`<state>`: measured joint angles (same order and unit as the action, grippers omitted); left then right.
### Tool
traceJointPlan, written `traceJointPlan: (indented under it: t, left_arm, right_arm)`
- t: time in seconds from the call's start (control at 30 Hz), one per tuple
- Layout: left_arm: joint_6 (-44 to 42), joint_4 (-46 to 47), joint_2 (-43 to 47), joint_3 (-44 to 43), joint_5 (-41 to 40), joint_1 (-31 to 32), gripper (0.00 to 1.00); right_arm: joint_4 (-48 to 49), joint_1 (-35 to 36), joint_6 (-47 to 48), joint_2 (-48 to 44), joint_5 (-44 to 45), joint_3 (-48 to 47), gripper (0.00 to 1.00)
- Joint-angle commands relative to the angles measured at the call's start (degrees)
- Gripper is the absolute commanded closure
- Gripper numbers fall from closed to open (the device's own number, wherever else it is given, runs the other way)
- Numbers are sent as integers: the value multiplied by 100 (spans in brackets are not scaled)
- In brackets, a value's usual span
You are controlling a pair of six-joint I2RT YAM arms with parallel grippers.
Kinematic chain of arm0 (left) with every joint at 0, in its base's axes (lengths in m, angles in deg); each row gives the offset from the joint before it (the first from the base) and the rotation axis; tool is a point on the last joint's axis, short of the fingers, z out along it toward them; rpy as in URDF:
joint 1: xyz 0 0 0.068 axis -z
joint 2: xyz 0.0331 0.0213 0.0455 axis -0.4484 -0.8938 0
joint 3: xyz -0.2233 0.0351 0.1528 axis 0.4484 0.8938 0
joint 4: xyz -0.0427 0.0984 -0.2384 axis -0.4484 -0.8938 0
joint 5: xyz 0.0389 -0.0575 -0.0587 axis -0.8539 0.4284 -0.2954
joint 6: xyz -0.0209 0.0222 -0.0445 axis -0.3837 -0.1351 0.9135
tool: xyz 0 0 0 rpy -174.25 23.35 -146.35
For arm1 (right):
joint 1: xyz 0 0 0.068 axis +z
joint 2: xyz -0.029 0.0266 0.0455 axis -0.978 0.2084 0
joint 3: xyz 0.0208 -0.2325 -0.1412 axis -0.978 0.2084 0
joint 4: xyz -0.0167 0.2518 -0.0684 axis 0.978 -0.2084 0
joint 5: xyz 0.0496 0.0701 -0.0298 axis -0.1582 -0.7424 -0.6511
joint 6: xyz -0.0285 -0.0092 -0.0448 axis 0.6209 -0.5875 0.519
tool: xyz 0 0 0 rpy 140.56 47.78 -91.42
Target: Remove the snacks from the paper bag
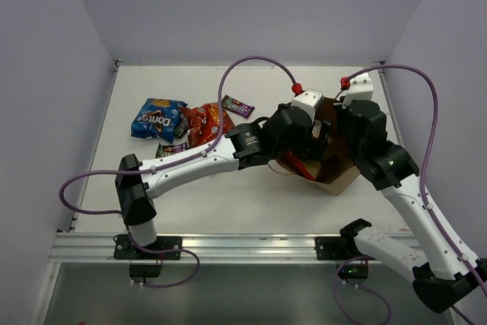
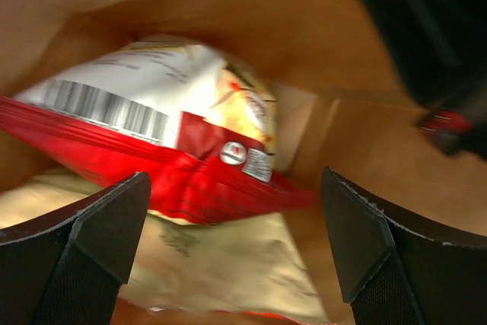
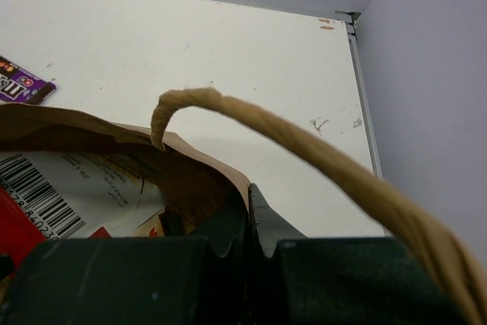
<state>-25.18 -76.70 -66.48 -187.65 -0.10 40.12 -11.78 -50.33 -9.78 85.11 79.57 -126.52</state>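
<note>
The brown paper bag (image 1: 339, 176) stands at the right of the table, mouth upward. My right gripper (image 1: 336, 130) is shut on the bag's upper rim (image 3: 228, 176), beside its twisted handle (image 3: 319, 159). My left gripper (image 1: 307, 147) is open inside the bag's mouth, its fingers (image 2: 91, 241) on either side of a white-and-red chip bag (image 2: 160, 138) lying on a cream chip bag (image 2: 228, 260), touching neither. On the table at the left lie the blue Doritos bag (image 1: 157, 118), a red-orange chip bag (image 1: 206, 123) and two purple candy bars (image 1: 237, 106).
The bag's brown inner wall (image 2: 380, 150) is close round the left fingers. White walls stand at the back and both sides; the right wall (image 3: 426, 74) is near the bag. One purple candy bar (image 3: 19, 83) lies behind the bag's rim.
</note>
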Motion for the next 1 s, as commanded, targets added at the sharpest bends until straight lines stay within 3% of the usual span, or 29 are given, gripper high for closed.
traceJointPlan:
  t: [0.0, 0.2, 0.5, 0.77, 0.8, 0.9, 0.93, 0.97]
  left_arm:
    - [-32, -52, 59, -175, -475, -5, 0]
    - [962, 106, 341, 352, -1416, -14, 0]
    - [1788, 237, -169, 343, -2057, -93, 0]
    - [2149, 334, -670, 133, -1768, -471, 1]
    - [2132, 369, -714, 98, -1768, -506, 3]
    - [2035, 413, -846, -122, -1663, -515, 25]
    - [1991, 439, -803, -140, -1602, -515, 45]
    - [1947, 492, -741, -114, -1566, -515, 56]
  right_arm:
    - [503, 5, 59, -188, 7, -62, 100]
    - [468, -4, -195, -250, 139, 0, 100]
    - [424, 14, -609, -329, 16, 140, 100]
    - [336, 101, -864, -443, -115, 351, 100]
    - [327, 110, -873, -452, -116, 386, 100]
    - [345, 110, -899, -443, -63, 448, 100]
    - [353, 119, -891, -435, 24, 465, 100]
    - [371, 110, -891, -426, 69, 483, 100]
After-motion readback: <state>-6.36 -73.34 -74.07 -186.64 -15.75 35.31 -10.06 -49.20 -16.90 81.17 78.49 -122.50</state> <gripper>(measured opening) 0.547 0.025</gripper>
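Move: Inside the paper bag's mouth, the open left fingers have the red-and-white snack bag about 7 cm ahead, 1 cm left and 8 cm below. The pale snack bag lies nearer the robot, roughly 1 cm ahead, 2 cm left and 10 cm down. The held rim corner is some 6 cm ahead, 6 cm right and 4 cm higher. From the right hand, the red-and-white snack bag is about 1 cm ahead, 7 cm left and 12 cm lower. Reaching forward about 8 cm and down 5 cm within the paper bag, after a small early drift left, the left hand turns counter-clockwise nearly 30 degrees to point farther ahead. Its wide-open fingers begin closing around the snack bag's red part only at the end, reaching about half open. The right fingers keep the rim pinched, rolling slightly left side up. ##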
